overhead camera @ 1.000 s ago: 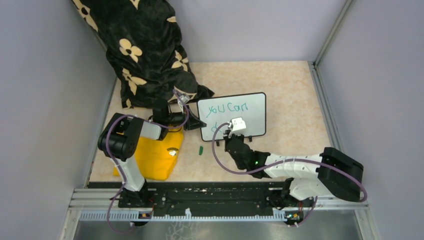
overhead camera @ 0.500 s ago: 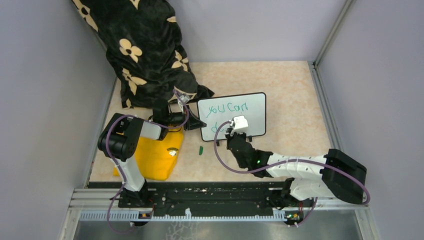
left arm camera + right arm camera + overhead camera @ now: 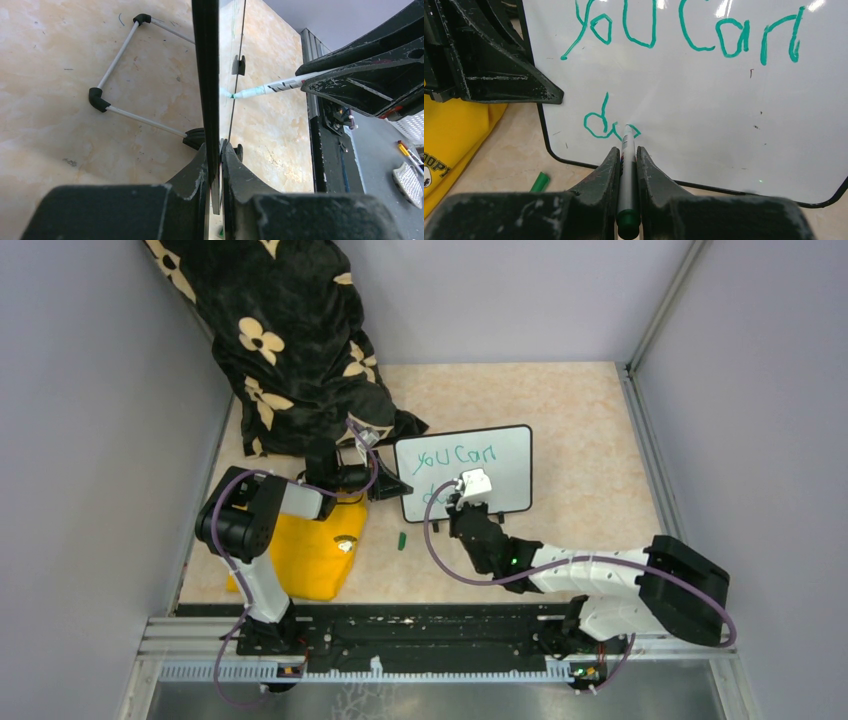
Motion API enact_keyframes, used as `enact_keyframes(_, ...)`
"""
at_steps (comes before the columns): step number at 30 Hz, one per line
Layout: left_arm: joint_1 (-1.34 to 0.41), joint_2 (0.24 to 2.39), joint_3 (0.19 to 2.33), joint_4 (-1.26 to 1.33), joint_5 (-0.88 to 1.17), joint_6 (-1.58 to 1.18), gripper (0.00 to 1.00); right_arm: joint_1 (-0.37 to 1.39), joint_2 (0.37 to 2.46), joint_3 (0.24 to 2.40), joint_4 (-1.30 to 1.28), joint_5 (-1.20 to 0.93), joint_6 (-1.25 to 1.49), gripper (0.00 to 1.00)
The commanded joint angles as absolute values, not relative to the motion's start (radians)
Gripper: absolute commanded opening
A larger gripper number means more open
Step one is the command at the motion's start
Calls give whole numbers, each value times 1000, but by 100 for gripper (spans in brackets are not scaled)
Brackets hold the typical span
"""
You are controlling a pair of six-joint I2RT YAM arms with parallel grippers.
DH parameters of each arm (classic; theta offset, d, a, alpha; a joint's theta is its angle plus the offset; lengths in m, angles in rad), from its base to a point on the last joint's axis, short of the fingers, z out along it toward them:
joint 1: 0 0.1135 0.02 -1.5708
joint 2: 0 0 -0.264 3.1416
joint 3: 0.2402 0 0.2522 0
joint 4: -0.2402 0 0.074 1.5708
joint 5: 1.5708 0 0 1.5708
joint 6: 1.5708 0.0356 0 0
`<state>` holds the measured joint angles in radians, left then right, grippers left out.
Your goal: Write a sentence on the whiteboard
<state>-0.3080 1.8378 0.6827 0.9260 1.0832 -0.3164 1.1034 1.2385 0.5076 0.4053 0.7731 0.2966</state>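
Note:
The whiteboard [image 3: 505, 465] stands upright on the table, black-framed. My left gripper [image 3: 392, 487] is shut on its left edge [image 3: 206, 75], one finger on each face [image 3: 214, 147]. Green writing on the whiteboard [image 3: 724, 115] reads "you can" [image 3: 684, 27] on the upper line. Below it are a "d" and the start of another letter [image 3: 606, 122]. My right gripper [image 3: 627, 150] is shut on a green-ended marker [image 3: 626, 175], whose tip touches the board at that unfinished letter. From the left wrist the marker [image 3: 270, 88] meets the board's face.
A green marker cap [image 3: 401, 540] lies on the table before the board. A yellow cloth [image 3: 310, 555] sits under my left arm. A black floral cloth [image 3: 290, 340] is piled at the back left. Grey walls close in three sides. A wire stand [image 3: 115, 60] props the board behind.
My right gripper has shifted slightly right, then back left and up, with the marker on the lower line. The left gripper and the board have not moved.

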Motion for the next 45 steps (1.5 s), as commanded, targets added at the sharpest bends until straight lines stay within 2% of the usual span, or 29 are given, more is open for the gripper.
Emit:
enact_keyframes(1, -333, 1854, 687, 857, 1017, -236, 0, 1091, 1255, 558, 455, 752, 295, 0)
enact_keyframes(14, -333, 1854, 686, 853, 1016, -232, 0, 1091, 1266, 563, 455, 735, 317, 0)
enact_keyframes(30, -333, 1855, 689, 843, 1016, -227, 0, 1052, 906, 390, 345, 777, 319, 0)
enact_keyframes(45, -333, 1858, 690, 836, 1014, -221, 0, 1037, 984, 393, 427, 767, 263, 0)
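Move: The marker in the right hand has its tip on the unfinished "o" of "do", whose middle lies about 8 cm ahead of that hand, 3 cm to its left and 3 cm below. The blank board to be reached next is about 8 cm ahead, 2 cm right and nearly level. "YOU Can" stands some 11 cm ahead and 6 cm up, neither left nor right. From the left hand the "o" is about 7 cm right, 1 cm nearer and 3 cm below. The right hand keeps the marker tip against the whiteboard and draws about 1.5 cm leftward to finish the "o". It then takes the tip off the surface, backing off about 1 cm while arching up some 4 cm and over to the right, and sinks partway again beside "do", about 5 cm right of where it began, still gripping the marker. The left hand keeps pinching the board's left edge. ##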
